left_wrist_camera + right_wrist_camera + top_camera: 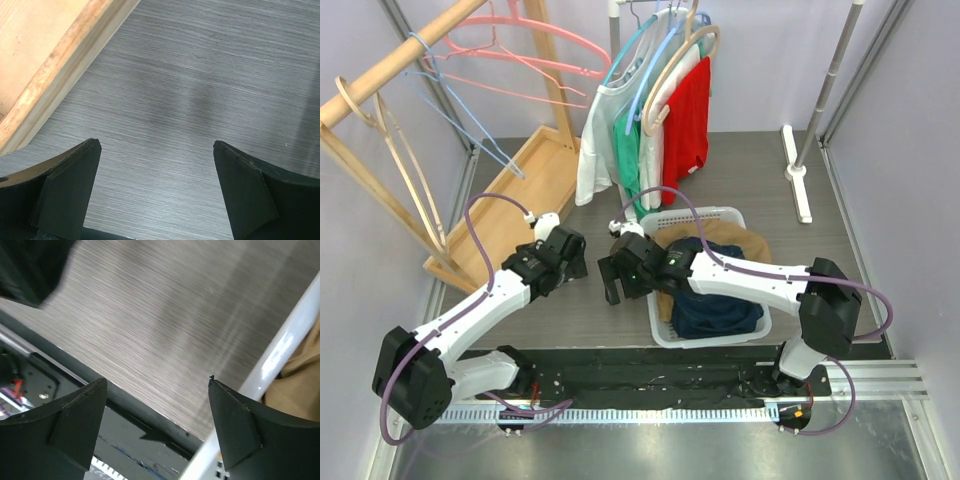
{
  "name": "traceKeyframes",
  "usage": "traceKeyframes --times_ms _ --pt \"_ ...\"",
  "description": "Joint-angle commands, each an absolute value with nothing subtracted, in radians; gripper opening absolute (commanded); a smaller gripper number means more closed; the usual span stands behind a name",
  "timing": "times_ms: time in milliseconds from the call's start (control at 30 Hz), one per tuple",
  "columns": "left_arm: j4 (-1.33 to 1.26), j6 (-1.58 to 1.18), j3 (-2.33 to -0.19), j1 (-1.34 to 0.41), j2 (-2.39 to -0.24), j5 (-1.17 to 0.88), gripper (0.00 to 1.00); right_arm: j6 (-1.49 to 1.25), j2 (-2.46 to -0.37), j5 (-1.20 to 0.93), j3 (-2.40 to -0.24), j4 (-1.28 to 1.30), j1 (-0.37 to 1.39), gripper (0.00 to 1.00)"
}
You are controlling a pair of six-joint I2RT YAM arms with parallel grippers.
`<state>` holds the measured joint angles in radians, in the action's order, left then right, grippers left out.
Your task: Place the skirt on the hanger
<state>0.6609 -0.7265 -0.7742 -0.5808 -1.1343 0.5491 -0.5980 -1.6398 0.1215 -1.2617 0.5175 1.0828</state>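
A white basket (712, 341) right of centre holds a navy garment (720, 308) and a tan one (748, 245); I cannot tell which is the skirt. Empty hangers hang on the wooden rack at the left: pink ones (525, 45), a blue wire hanger (460, 112) and a wooden hanger (402, 150). My left gripper (578, 258) (156, 144) is open over bare grey floor. My right gripper (612, 282) (156, 382) is open too, just left of the basket, with nothing between its fingers. The basket rim (280, 355) and tan cloth (300, 382) show at the right of the right wrist view.
The wooden rack's base board (535, 175) (55, 75) lies beside my left gripper. A white rack at the back holds shirts, white (600, 140), green (632, 150) and red (688, 115), on hangers. A white pole stand (798, 170) is at the back right. The black mounting plate (125, 440) runs along the near edge.
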Motion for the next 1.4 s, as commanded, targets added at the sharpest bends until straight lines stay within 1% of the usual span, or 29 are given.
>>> traceKeyframes --times_ms 0,67,200,367,567,867,1000,1133,1300,1367 --pt "0.629 -0.729 -0.79 -0.584 -1.131 0.514 1.0 -0.663 -1.591 0.222 -1.206 0.699 1.081 0.87" --pt "0.612 -0.727 -0.782 -0.584 -1.127 0.494 1.0 -0.672 -1.594 0.261 -1.201 0.745 1.074 0.87" --pt "0.583 -0.716 -0.775 -0.584 -1.127 0.456 1.0 -0.687 -1.575 0.349 -1.167 0.758 1.037 0.87" --pt "0.555 -0.712 -0.772 -0.584 -1.132 0.417 1.0 -0.654 -1.565 0.416 -1.15 0.715 0.91 0.88" --pt "0.552 -0.709 -0.782 -0.584 -1.147 0.391 1.0 -0.6 -1.6 0.506 -1.196 0.675 0.764 0.88" --pt "0.555 -0.696 -0.815 -0.584 -1.175 0.387 1.0 -0.581 -1.678 0.595 -1.258 0.666 0.625 0.88" --pt "0.558 -0.69 -0.827 -0.584 -1.196 0.385 1.0 -0.586 -1.695 0.581 -1.244 0.626 0.591 0.87" --pt "0.557 -0.681 -0.834 -0.584 -1.207 0.382 1.0 -0.554 -1.658 0.592 -1.232 0.578 0.572 0.87" --pt "0.554 -0.661 -0.844 -0.584 -1.21 0.379 1.0 -0.476 -1.55 0.395 -1.272 0.561 0.563 0.87" --pt "0.555 -0.652 -0.848 -0.584 -1.207 0.38 1.0 -0.479 -1.458 0.379 -1.287 0.574 0.563 0.88"
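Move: The laundry basket's middle lies about 23 cm to the right of the right hand and 2 cm farther out, some 6 cm lower. In it, the tan cloth is roughly 26 cm to that hand's right and 9 cm ahead, the navy cloth about 27 cm right and 2 cm back. The red garment hangs some 25 cm ahead and 17 cm to the right. From the left hand the basket's middle is about 32 cm right and 4 cm back. Rightward and slightly down at first, then right and forward, the right hand sweeps about 22 cm right and 16 cm forward, its right finger's outer side pushing the basket along by the left rim. The wrist swings some 40 degrees clockwise with its left side dipping; the fingers stay wide open. The left hand, open and empty, eases a few centimetres right over bare floor. ##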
